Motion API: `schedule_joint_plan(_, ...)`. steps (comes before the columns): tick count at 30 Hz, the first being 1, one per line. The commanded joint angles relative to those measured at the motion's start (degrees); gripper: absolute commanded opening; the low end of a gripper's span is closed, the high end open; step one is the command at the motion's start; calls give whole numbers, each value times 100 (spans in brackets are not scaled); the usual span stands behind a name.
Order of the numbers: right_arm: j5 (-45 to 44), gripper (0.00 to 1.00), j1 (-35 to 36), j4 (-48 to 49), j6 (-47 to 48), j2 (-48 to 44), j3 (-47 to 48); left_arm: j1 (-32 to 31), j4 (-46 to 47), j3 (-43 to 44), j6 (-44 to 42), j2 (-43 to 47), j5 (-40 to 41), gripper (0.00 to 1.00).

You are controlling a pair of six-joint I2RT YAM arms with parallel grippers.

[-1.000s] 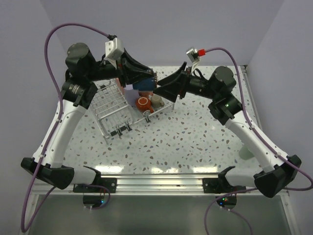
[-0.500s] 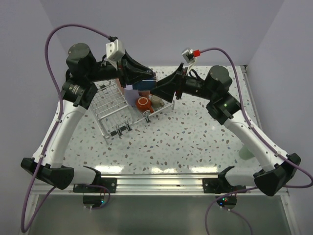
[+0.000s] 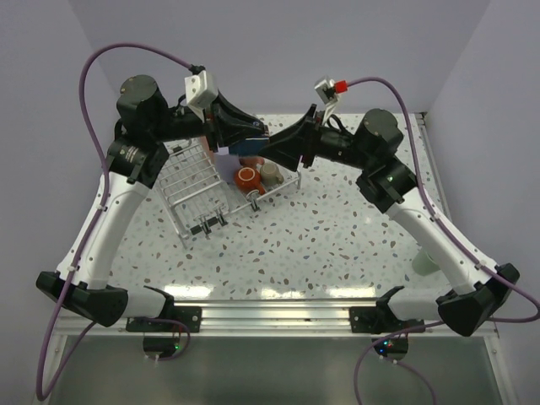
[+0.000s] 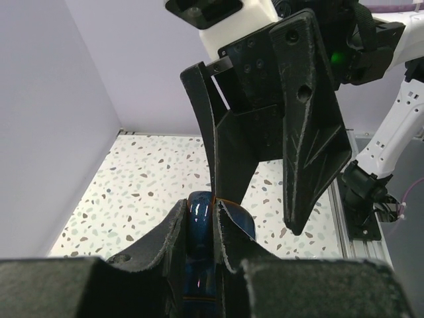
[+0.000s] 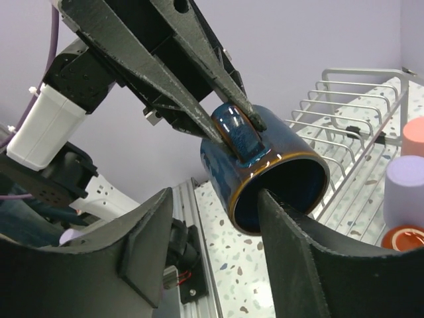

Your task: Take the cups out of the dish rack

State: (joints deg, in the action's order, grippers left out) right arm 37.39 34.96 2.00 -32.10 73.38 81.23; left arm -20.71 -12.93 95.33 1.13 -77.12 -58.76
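A dark blue cup (image 5: pixel 265 165) with a brown rim hangs on its side in the air above the dish rack (image 3: pixel 196 181). My left gripper (image 4: pixel 202 209) is shut on its blue handle loop (image 4: pixel 201 222). My right gripper (image 5: pixel 215 199) is open: one finger (image 5: pixel 291 238) reaches into the cup's mouth and the other (image 5: pixel 142 238) stands off its outer wall with a gap. An orange-red cup (image 3: pixel 246 177) and a beige cup (image 3: pixel 270 172) stand in the rack. In the right wrist view a pink cup (image 5: pixel 414 136) and a lavender cup (image 5: pixel 404 185) show beside the rack's wires (image 5: pixel 351 99).
A mint-green cup (image 3: pixel 424 260) stands on the speckled table (image 3: pixel 321 236) near its right edge, beside the right arm's forearm. Both grippers meet above the rack's right section. Purple walls close in the back and sides.
My right gripper has stayed at the held cup and its jaws have narrowed around the cup's wall. The left gripper has held its grip and barely moved.
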Motion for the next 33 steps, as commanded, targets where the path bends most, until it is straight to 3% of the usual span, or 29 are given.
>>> schedule_joint_plan(1,216,56,55,634,-367,141,50,-21,431,65,116,136,-56,0)
schedule_joint_plan(6,313,42,107,995,-631,272,138,-21,729,-40,388,171,-74,0)
schedule_joint_plan(11,165,0,169,1048,-719,308,77,-21,766,-137,424,206,-13,0)
schedule_joint_plan(15,-406,0,178,138,-307,255,103,-21,468,-225,109,250,189,0)
schedule_joint_plan(18,-776,0,187,-498,-34,246,165,-21,195,-287,-304,329,557,32)
schedule_joint_plan(19,-838,0,195,-621,10,264,200,-21,125,-296,-393,347,628,50)
schedule_joint_plan(22,-1198,0,266,-1025,212,255,218,-21,-78,-313,-657,373,822,71)
schedule_joint_plan(24,-1478,0,327,-1306,335,255,244,-21,-210,-322,-789,408,910,80)
schedule_joint_plan(27,-2021,0,380,-1982,581,273,349,-21,-359,-366,-903,470,1033,85)
schedule_joint_plan(30,-2489,0,415,-2913,827,299,463,-21,-526,-375,-1026,540,1330,87)
schedule_joint_plan(33,-3654,0,555,-4362,986,404,647,-21,-746,-427,-1141,593,2136,88)
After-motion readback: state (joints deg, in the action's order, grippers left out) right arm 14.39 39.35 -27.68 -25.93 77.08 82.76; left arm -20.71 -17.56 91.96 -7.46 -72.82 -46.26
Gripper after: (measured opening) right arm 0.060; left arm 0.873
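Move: The left hand holds the blue cup by its handle, the cup's body about 4 cm below its pads, 1 cm to the left and level fore-and-aft. From the open right hand that cup lies some 6 cm left, 2 cm ahead and about level, mouth towards the fingers. Some 38 cm lower in the rack, from the right hand, the orange cup is roughly 22 cm ahead and 9 cm left, the beige cup 24 cm ahead and 2 cm left. The right fingers pinch the wall of the blue cup at its mouth after easing a bit under 2 cm farther left; the left fingers then open wide off the handle, and that hand slips about 2 cm forward and 2 cm left. The right hand, keeping its pinch, sinks about 13 cm, drifting slightly forward, while its fingers tip downward and it swings clockwise, some 35 degrees in all. ##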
